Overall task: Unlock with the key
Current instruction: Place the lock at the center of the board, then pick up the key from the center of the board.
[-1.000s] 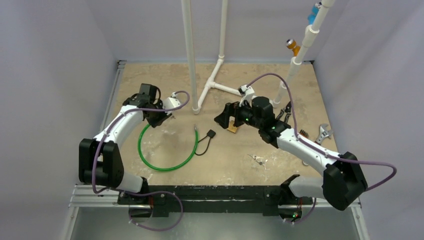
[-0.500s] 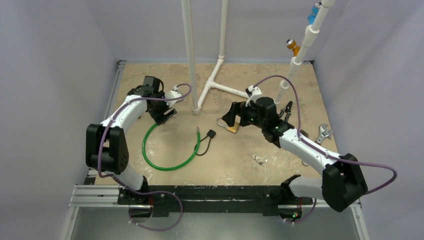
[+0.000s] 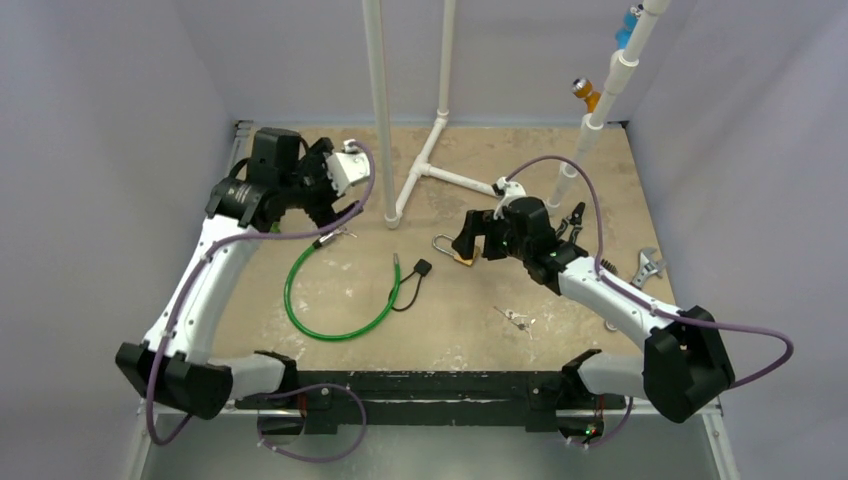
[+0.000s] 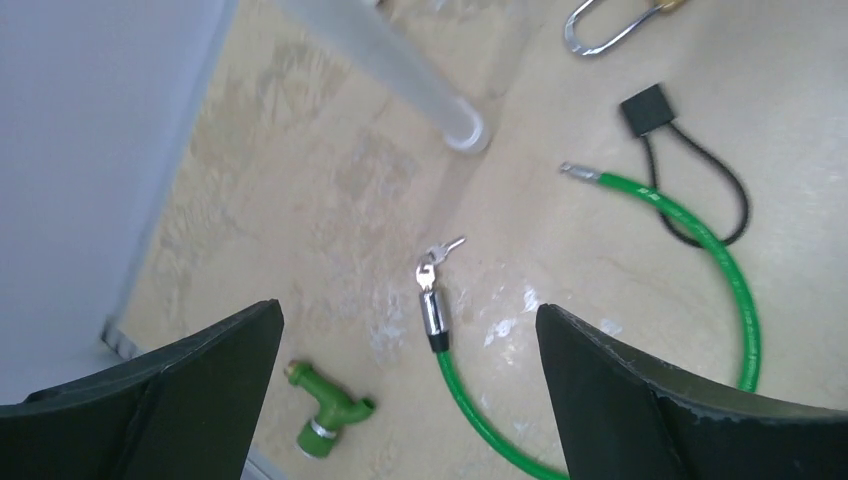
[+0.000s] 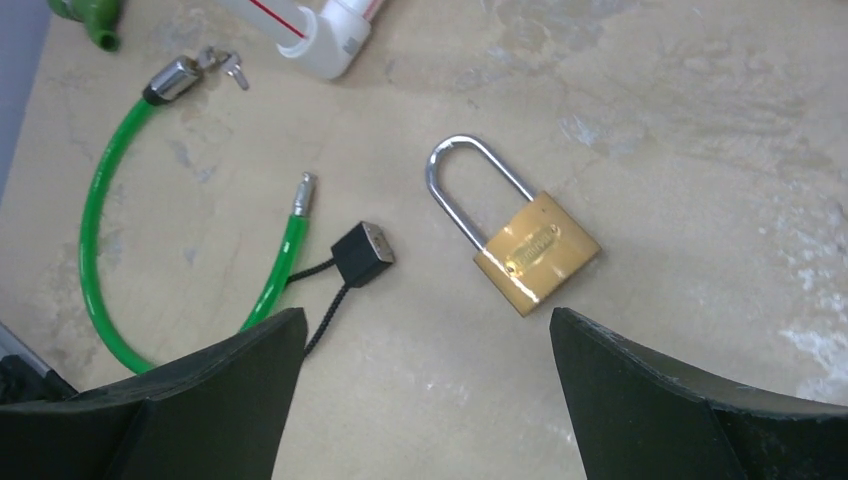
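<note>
A green cable lock (image 3: 335, 335) lies curled on the table. Its silver head (image 4: 432, 315) has a small key (image 4: 428, 272) at its end, with a second key on the ring. The cable's pin end (image 4: 578, 172) lies free, apart from the head. My left gripper (image 4: 408, 308) hangs open and empty well above the head, also seen in the top view (image 3: 322, 208). A brass padlock (image 5: 535, 250) with a closed-looking shackle lies flat just beyond my right gripper (image 5: 428, 312), which is open and empty over bare table.
A black tag on a cord (image 5: 362, 252) lies beside the cable's pin end. A green fitting (image 4: 325, 410) sits by the left wall. White pipes (image 3: 415, 175) stand at the back. More keys (image 3: 515, 320) and a wrench (image 3: 648, 265) lie on the right.
My left gripper has opened, let go at the cable's head and risen toward the back left. My right gripper has lowered slightly toward the padlock, uncovering its shackle.
</note>
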You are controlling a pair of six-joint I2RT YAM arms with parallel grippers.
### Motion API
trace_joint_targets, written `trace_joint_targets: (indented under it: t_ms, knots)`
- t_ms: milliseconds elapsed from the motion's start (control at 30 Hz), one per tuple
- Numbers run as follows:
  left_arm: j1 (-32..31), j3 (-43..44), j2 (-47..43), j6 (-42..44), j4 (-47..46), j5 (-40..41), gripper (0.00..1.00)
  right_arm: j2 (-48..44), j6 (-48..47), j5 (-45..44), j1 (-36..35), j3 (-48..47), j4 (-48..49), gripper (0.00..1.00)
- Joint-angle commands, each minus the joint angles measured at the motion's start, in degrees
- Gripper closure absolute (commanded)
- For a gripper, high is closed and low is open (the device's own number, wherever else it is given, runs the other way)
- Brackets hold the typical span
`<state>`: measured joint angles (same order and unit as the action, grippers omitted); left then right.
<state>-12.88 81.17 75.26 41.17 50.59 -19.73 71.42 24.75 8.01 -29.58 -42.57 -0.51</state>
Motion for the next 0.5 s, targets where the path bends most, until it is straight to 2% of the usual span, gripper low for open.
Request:
trace_joint_targets:
  t_ms: [0, 200, 467]
  knots:
    - [-9.62, -0.43, -6.75, 5.24, 1.65, -1.2, 0.0, -1.49, 2.8, -7.57, 0.05, -2.36, -9.77, 0.1]
    - [-14.64, 1.52, -8.38, 2.97, 2.16, -2.01, 0.0, -6.78, 8.95, -12.35, 0.07, 3.1, -19.31, 0.26]
    - [-18.98, 2.16, -9.2, 5.64, 2.35, 0.5, 0.0, -8.96, 14.15, -15.11, -0.04, 5.81, -30.46, 0.3]
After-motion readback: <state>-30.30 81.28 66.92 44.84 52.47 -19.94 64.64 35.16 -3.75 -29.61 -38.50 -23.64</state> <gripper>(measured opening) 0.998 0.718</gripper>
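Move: From the left hand the padlock lies some 22 cm to the right and 2 cm back, down on the board about 20 cm below; the black loop lock's head is some 15 cm right and 6 back, the upright pipe's foot some 8 right and 6 ahead. From the right hand the padlock's keys lie about 16 cm back, 11 to the right and 9 below, with the padlock almost straight underneath, only 1 cm left, and the black head 9 cm left, 4 back. The right hand leaves its place over the padlock and heads for the loose keys, going about 7 cm right with 6 cm each of back and down, its fingers tipping down and turning clockwise some 15 to 20 degrees while they draw in to roughly three quarters open. The left hand, still empty and wide open, swings right and back towards the padlock, roughly 11 cm along the board, quickly at first and then slowly, rising about 4 cm and turning some 20 degrees clockwise. ##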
